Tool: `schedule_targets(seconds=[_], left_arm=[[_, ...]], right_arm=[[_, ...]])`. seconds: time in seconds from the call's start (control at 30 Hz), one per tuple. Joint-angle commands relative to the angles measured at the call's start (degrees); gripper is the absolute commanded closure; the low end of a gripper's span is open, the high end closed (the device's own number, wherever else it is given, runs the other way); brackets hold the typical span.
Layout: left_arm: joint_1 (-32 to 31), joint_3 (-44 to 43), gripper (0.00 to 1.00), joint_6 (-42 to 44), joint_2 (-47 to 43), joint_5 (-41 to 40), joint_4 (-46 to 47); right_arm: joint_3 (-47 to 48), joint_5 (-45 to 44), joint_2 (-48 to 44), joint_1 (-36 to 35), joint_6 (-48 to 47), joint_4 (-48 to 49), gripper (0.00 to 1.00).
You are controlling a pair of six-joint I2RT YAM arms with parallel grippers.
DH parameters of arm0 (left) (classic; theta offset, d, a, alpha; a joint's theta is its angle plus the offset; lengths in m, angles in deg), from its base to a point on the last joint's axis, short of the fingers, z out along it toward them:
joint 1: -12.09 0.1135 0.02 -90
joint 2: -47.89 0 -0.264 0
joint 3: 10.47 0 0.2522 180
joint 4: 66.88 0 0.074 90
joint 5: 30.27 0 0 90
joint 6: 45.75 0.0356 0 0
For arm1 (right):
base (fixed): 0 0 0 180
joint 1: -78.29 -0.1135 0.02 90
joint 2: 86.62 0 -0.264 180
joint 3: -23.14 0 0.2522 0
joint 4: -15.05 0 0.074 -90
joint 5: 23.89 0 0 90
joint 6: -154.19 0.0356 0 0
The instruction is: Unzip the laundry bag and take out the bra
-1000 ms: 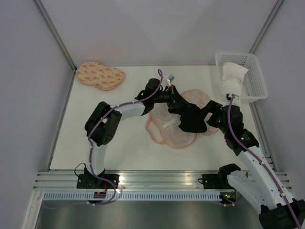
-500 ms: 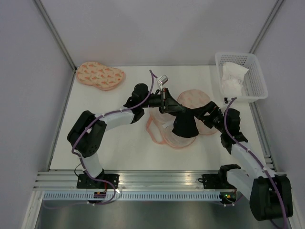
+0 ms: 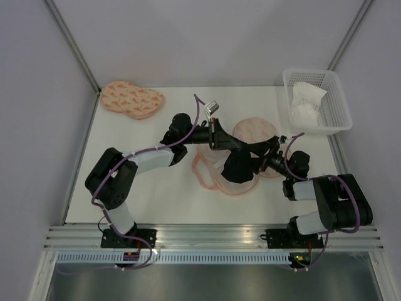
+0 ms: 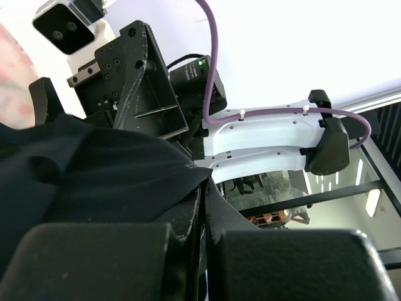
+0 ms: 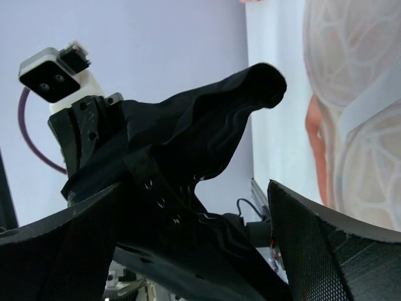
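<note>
The laundry bag [image 3: 213, 177] lies open at mid-table, with pale mesh lobes, a pink rim and a peach lobe behind it. It also shows in the right wrist view [image 5: 357, 113]. The black bra [image 3: 240, 166] hangs over the bag from my left gripper [image 3: 233, 145], which is shut on its fabric [image 4: 94, 169] with the jaws [image 4: 203, 188] pressed together. My right gripper [image 3: 263, 160] is open just right of the bra. In its own view the bra [image 5: 188, 138] hangs in front of the spread fingers, with the gripper [image 5: 195, 194] not closed on it.
A second peach leaf-print pouch [image 3: 131, 99] lies at the back left. A white lattice basket [image 3: 335, 119] holding a white cloth [image 3: 306, 100] stands at the back right. The right arm [image 3: 326, 197] is folded low at the near right.
The right gripper has moved left toward the bra, and its arm has folded in away from the near right corner. The bra has shifted a little left and hangs from the left gripper, which has moved up and to the left.
</note>
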Motion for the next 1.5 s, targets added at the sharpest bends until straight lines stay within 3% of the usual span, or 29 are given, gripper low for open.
schedule_targets(seconds=[0.0,0.37,0.47,0.5,0.57,0.6,0.63,0.67,0.73,0.8,0.83,0.87,0.93,0.97,1.03,1.13,1.17,1.2,1.23,1.27,1.3,1.37,1.47], left_arm=[[0.2,0.1,0.98,-0.5,-2.6,1.2,3.6],[0.1,2.6,0.98,1.1,-2.4,1.3,0.9],[0.1,2.7,0.98,4.0,-1.9,0.6,-3.7],[0.1,2.8,0.98,4.7,-1.8,0.2,-4.7],[0.1,3.0,0.98,6.2,-1.7,-0.2,-7.0],[0.2,3.0,0.98,6.5,-1.7,-0.6,-7.9],[0.2,2.9,0.98,7.3,-1.6,-0.8,-8.5],[0.2,2.8,0.98,7.7,-1.5,-0.9,-10.0],[0.2,2.7,0.98,8.6,-1.5,-1.4,-11.0],[0.3,2.3,0.96,9.6,-1.8,-2.5,-14.4],[0.5,1.7,0.91,11.0,-2.0,-2.8,-15.9],[0.6,1.5,0.74,11.6,-2.5,-3.9,-17.3],[0.9,1.2,0.57,13.6,-3.5,-5.9,-22.4],[1.2,1.2,0.44,14.4,-4.0,-8.8,-24.0],[1.8,1.1,0.38,16.8,-6.4,-12.2,-30.1],[2.3,0.9,0.31,19.5,-10.2,-19.0,-37.8],[2.4,0.9,0.31,20.2,-11.1,-20.6,-39.3],[2.4,1.0,0.30,20.5,-12.0,-23.6,-40.7],[2.5,1.3,0.29,21.1,-13.9,-24.8,-42.0],[2.5,1.5,0.29,21.3,-14.9,-25.7,-43.6],[2.6,2.0,0.28,21.3,-16.0,-27.0,-44.0],[2.6,3.3,0.28,21.1,-18.6,-27.2,-44.3],[2.6,4.7,0.28,20.9,-21.2,-27.0,-45.5]], right_arm=[[1.4,3.9,-0.6,0.0,5.6,32.8,0.02],[3.3,4.5,-3.0,0.0,8.1,32.8,0.06],[4.1,4.6,-3.9,0.0,8.9,32.8,0.19],[4.3,4.7,-4.1,0.0,9.3,32.8,0.30],[4.6,4.9,-4.8,0.0,9.4,32.8,0.42],[4.7,5.0,-4.9,0.0,9.4,32.8,0.58],[4.8,5.4,-5.2,0.0,9.3,32.8,0.66],[4.9,5.4,-5.3,0.0,9.3,32.8,0.83],[5.0,5.6,-5.4,0.0,9.3,32.8,0.97],[5.2,5.7,-5.5,0.0,9.2,32.7,1.00],[5.2,5.6,-5.6,0.0,9.2,32.6,1.00],[5.4,5.7,-5.7,0.0,9.0,32.1,1.00],[6.2,6.1,-6.1,0.0,8.1,30.6,1.00],[6.6,6.5,-6.5,0.0,6.3,27.3,1.00],[8.2,6.9,-8.6,0.0,3.0,21.5,1.00],[14.0,5.8,-14.6,0.1,-15.0,-5.6,1.00],[17.0,3.9,-16.5,0.1,-22.7,-29.8,1.00],[20.6,0.7,-19.4,0.1,-40.0,-42.6,1.00],[27.3,-8.2,-20.0,0.0,-46.1,-52.5,1.00],[29.9,-10.6,-20.1,0.1,-49.6,-62.7,1.00],[32.5,-13.1,-18.9,0.2,-55.6,-66.5,1.00],[39.7,-20.4,-16.5,0.8,-59.6,-75.9,1.00],[45.9,-29.1,-11.8,0.9,-62.5,-81.1,1.00]])
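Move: The black bra hangs from the shut left fingers, its middle about 8 cm below the left hand, about 1 cm back and 2 cm to the left. From the open right hand, the bra's middle is some 4 cm to the left and 1 cm back, about 1 cm higher. The spread laundry bag lies 16 cm below the right hand, centred about 5 cm ahead and level sideways; the white basket is roughly 28 cm ahead, 30 cm to the right and 12 cm lower. Rising about 5 cm with open fingers around the bra, the right hand shuts and pinches it, then carries it another 10 cm up and 9 cm forward, slightly right, towards the white basket, its wrist turning over markedly. The left hand sinks, opens to let go once the right has hold, then draws off left about 6 cm, lifting again from its low point. ##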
